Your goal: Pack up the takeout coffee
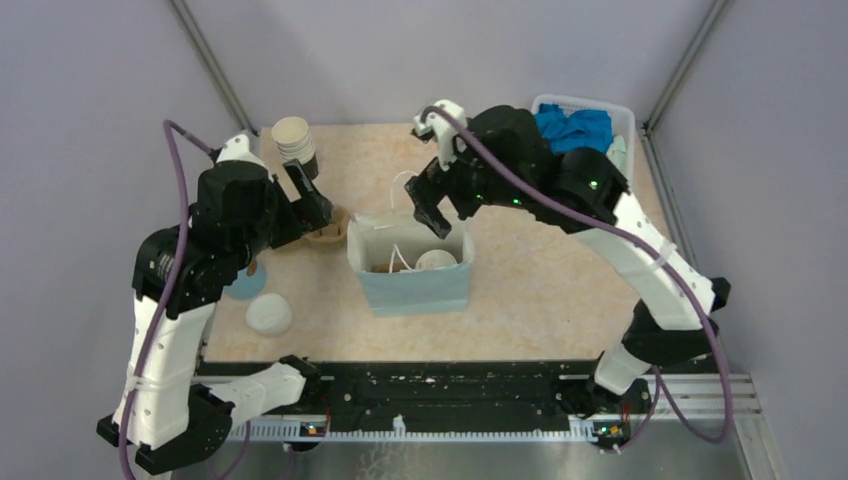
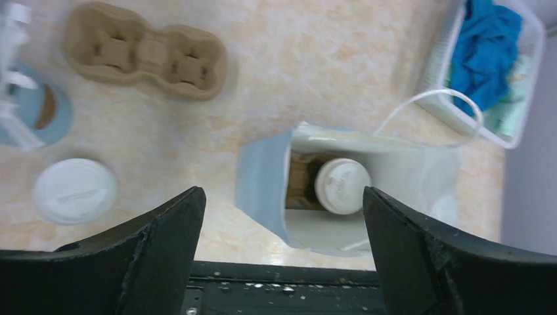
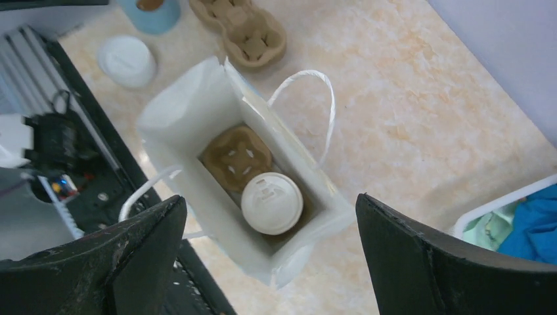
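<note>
The takeout coffee (image 3: 271, 203) stands upright inside the light blue paper bag (image 1: 415, 288), and only its round white lid shows. It sits in one well of a brown cardboard carrier (image 3: 235, 156) at the bag's bottom. From the left wrist view the coffee (image 2: 341, 186) shows through the bag's open mouth (image 2: 263, 184). My right gripper (image 1: 432, 218) hangs open above the bag's far rim, empty (image 3: 269, 198). My left gripper (image 1: 312, 200) is open and empty, left of the bag, apart from it (image 2: 282, 193).
A second cardboard carrier (image 2: 146, 50) lies on the table left of the bag. A loose white lid (image 1: 268, 313) and a blue round thing (image 1: 245, 283) sit near my left arm. Lidless cups (image 1: 295, 140) are stacked at the back left. A white basket (image 1: 622, 130) holds blue cloth.
</note>
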Controlling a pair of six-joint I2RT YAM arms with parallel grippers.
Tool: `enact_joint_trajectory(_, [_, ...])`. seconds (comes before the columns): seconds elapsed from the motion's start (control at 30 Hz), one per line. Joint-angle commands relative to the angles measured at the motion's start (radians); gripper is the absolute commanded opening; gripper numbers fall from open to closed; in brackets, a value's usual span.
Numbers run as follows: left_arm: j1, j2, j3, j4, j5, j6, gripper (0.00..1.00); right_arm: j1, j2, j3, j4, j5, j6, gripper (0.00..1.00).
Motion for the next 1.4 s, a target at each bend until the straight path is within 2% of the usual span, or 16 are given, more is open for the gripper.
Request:
enact_joint_trajectory(0.0, [-0.001, 0.082, 0.100, -0.099, -0.217, 0.089, 0.96, 0.006, -0.135, -0.023, 0.013, 0.014, 0.226, 0.99])
enact_joint_trajectory(0.1, [0.003, 0.135, 0.109, -0.100, -0.361, 0.155, 0.98, 0.007, -0.311, -0.210, 0.107, 0.025, 0.270, 0.99])
enact_joint_trajectory(0.2, [0.033, 0.159, 0.016, -0.095, -0.534, 0.195, 0.98, 0.008, -0.506, -0.445, 0.227, 0.024, 0.289, 0.99])
enact_joint_trajectory(0.27, [0.084, 0.165, -0.060, -0.036, -0.586, 0.254, 0.98, 0.007, -0.617, -0.562, 0.282, 0.033, 0.296, 0.99])
enact_joint_trajectory(0.37, [0.186, 0.157, -0.190, 0.152, -0.540, 0.391, 0.99, 0.007, -0.728, -0.654, 0.291, 0.038, 0.282, 0.99])
enact_joint_trajectory(0.53, [0.385, 0.184, -0.308, 0.335, -0.388, 0.507, 0.98, 0.008, -0.800, -0.710, 0.257, 0.035, 0.257, 0.99])
enact_joint_trajectory(0.9, [0.568, 0.242, -0.368, 0.435, -0.306, 0.595, 0.60, 0.006, -0.852, -0.775, 0.238, 0.067, 0.203, 0.99])
enact_joint_trajectory(1.07, [0.584, 0.226, -0.434, 0.495, -0.305, 0.609, 0.51, 0.007, -0.857, -0.771, 0.226, 0.064, 0.188, 0.99])
enact_joint_trajectory(1.2, [0.593, 0.228, -0.449, 0.539, -0.291, 0.629, 0.49, 0.006, -0.854, -0.763, 0.227, 0.079, 0.193, 0.99])
enact_joint_trajectory(1.37, [0.597, 0.252, -0.422, 0.560, -0.323, 0.657, 0.32, 0.007, -0.850, -0.747, 0.213, 0.076, 0.230, 0.99])
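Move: Some 21 cm to the left hand's left, 9 cm ahead and 16 cm below it are the wrapped straws, standing in the blue cup, which lies about 21 cm left, 6 cm ahead and 33 cm down. The cup carrier is roughly 17 cm ahead and 4 cm left, the white lids 12 cm left and 2 cm back. From the right hand, the bag is 2 cm ahead, 3 cm left and 25 cm below; the straws are about 42 cm left and 8 cm ahead. Swinging left about 20 cm towards the straws, the left hand sinks some 14 cm and reaches 10 cm forward, left side rolling up, fingers turning counter-clockwise and tipping down. Late on its wide-open fingers close to about a third, around an upper straw end; a firm pinch can't be seen. Meanwhile the empty right hand clears the bag rightward and back, then waits open. ##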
